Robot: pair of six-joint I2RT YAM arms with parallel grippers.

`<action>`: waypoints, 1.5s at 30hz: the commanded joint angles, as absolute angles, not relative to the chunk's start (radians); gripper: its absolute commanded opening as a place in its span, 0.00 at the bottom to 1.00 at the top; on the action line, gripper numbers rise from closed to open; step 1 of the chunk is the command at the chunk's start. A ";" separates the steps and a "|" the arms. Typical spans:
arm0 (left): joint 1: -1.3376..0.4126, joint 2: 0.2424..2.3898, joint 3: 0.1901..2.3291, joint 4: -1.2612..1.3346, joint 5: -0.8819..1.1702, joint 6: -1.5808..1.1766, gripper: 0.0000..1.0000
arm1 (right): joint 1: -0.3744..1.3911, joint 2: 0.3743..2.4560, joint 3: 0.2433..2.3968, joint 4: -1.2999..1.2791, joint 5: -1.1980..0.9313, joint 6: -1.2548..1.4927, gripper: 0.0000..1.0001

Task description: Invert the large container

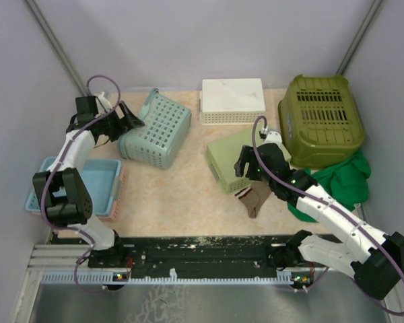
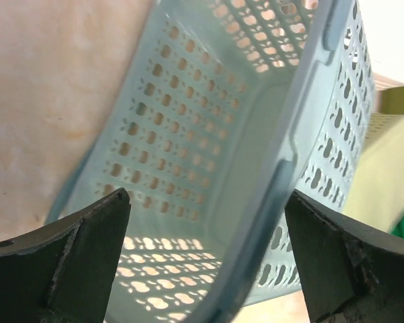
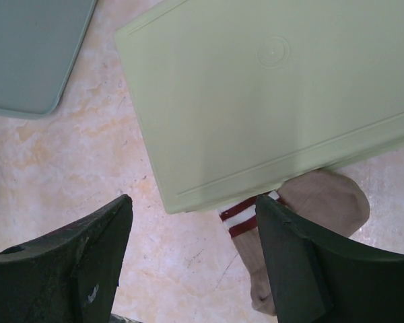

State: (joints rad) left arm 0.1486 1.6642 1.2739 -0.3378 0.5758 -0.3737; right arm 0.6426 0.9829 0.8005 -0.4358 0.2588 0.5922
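Observation:
The large teal perforated basket [image 1: 158, 128] lies tipped on its side at the back left, its opening facing left. My left gripper [image 1: 128, 121] is open at the basket's opening. In the left wrist view the basket [image 2: 209, 134] fills the frame and its rim [image 2: 283, 182] runs between the spread fingers of the left gripper [image 2: 205, 256], closer to the right finger. My right gripper [image 1: 246, 168] is open and empty over the near corner of a pale green container [image 1: 232, 158].
An olive green basket [image 1: 321, 118] sits upside down at the back right, a white basket [image 1: 232, 101] at the back centre. A blue tray [image 1: 101, 185] lies at the left edge. A tan sock [image 3: 303, 215] pokes from under the pale green container [image 3: 269, 94]. Green cloth [image 1: 343, 178] lies at the right.

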 commanded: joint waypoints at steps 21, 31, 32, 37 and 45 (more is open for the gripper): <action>-0.193 1.640 1.536 -0.429 -0.171 -0.022 0.92 | 0.634 0.993 0.850 -0.380 0.222 0.586 0.73; -0.222 1.784 1.657 -0.491 -0.163 -0.058 0.82 | 0.634 0.986 0.850 -0.389 0.229 0.586 0.73; -0.222 1.787 1.656 -0.492 -0.161 -0.058 0.80 | 0.634 0.986 0.850 -0.389 0.231 0.586 0.73; -0.224 1.777 1.641 -0.494 -0.167 -0.061 0.60 | 0.634 0.993 0.851 -0.386 0.229 0.586 0.73; -0.224 1.787 1.645 -0.507 -0.170 -0.068 0.30 | 0.634 0.990 0.847 -0.387 0.230 0.585 0.73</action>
State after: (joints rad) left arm -0.2230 1.7855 1.6241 -0.4675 -0.1638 -0.0628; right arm 0.6426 1.0088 0.8059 -0.4301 0.2199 0.5915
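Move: Just to the right of the left hand, its middle about 7 cm right, 1 cm ahead and 8 cm below, the large grey-blue container lies on its side, opening turned towards that hand. The light-blue bin is some 13 cm left and 18 cm back from the left hand, lower down; the white basket is 31 cm right and 11 cm farther out. From the right hand the container lies about 18 cm ahead and 28 cm left. Lifting away from the rim with open fingers, the left hand rises about 7 cm, drawing slightly back and rolling some 40 degrees (left side up) so its fingers lose their rightward lean. It then travels forward over the container's upper edge, sinks and eases right, and closes to under half open, pinching the upper rim anew. ##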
